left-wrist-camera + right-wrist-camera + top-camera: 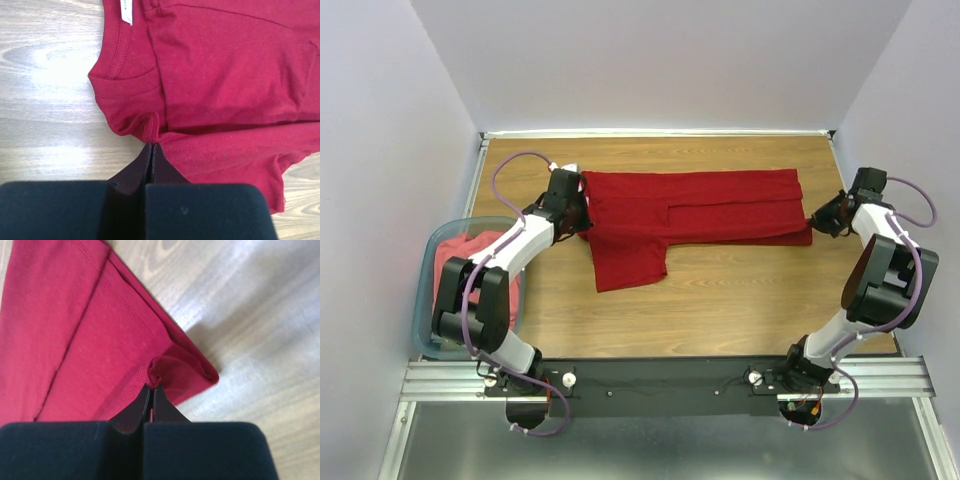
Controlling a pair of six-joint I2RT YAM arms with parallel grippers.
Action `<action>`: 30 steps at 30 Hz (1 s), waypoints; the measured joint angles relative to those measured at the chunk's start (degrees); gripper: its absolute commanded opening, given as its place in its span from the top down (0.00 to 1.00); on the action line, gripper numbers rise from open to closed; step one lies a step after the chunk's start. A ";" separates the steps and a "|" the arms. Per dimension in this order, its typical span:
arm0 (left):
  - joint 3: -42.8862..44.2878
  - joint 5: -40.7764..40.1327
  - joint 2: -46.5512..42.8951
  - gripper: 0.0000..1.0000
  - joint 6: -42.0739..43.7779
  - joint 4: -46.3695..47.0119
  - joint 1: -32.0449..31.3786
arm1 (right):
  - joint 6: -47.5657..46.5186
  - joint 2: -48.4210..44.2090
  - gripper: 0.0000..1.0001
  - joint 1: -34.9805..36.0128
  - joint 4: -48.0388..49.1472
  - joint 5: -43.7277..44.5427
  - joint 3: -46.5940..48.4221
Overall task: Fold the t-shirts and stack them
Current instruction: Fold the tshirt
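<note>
The crimson t-shirt [700, 210] lies stretched left to right across the wooden table [740, 300], folded lengthwise, with one sleeve [630, 262] sticking out toward the near side. My left gripper [582, 216] is shut on a pinch of cloth beside the collar [125, 82]; the white neck label [126, 10] shows above. In the left wrist view the gripper [151, 145] bites the shirt's [225, 75] edge. My right gripper [813, 219] is shut on the hem corner at the far end. In the right wrist view the gripper [151, 386] holds a small fold of the shirt [90, 340]. A coral-pink t-shirt [470, 262] lies bunched in the tub.
A translucent blue-grey tub [428, 300] sits at the table's left edge beside the left arm. Pale walls close in the table at the back and both sides. Bare wood [740, 300] lies between the shirt and the arm bases.
</note>
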 measured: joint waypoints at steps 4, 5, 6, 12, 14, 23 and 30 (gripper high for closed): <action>0.74 0.09 1.84 1.00 0.00 0.04 0.76 | 0.61 2.47 1.00 0.44 1.27 -0.76 1.18; 0.90 0.11 2.38 1.00 0.02 0.26 0.96 | 0.72 2.99 1.00 0.52 1.51 -0.85 1.40; 1.03 0.11 2.93 1.00 0.02 0.35 1.16 | 0.79 3.43 1.00 0.66 1.55 -0.90 1.70; 2.97 0.09 6.03 1.00 0.04 0.52 1.77 | 1.09 6.78 1.00 1.16 2.60 -1.25 4.28; 4.15 0.09 7.26 1.00 0.09 0.83 1.90 | 1.11 7.87 0.99 1.18 2.80 -1.25 5.16; 8.11 0.02 11.30 1.00 0.24 0.92 2.29 | 1.03 11.85 0.99 1.40 3.52 -1.22 7.10; 8.52 0.00 14.67 0.88 0.22 1.22 2.71 | 0.46 14.58 0.92 2.16 4.39 -1.20 8.74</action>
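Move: Both hands hold the red t-shirt's near side raised. The line on the shirt body where this edge comes down lies about 4 cm ahead of the left hand, 1 cm left and 5 cm below; for the right hand, roughly 5 cm straight ahead and 5 cm below. The folded far strip's middle is some 14 cm ahead of either hand. From the left hand, the collar label sits 12 cm ahead and 2 cm left, the near sleeve 8 cm back and 12 cm right. Forward and down together, both arms carry the pinched near side over the shirt body towards the folded far strip, each going about 5 cm out and 4 cm lower. The left hand sinks first, travels nearly level, then drops again; the right slopes down more evenly. Wrists barely turn, and both grippers stay shut on the cloth. ##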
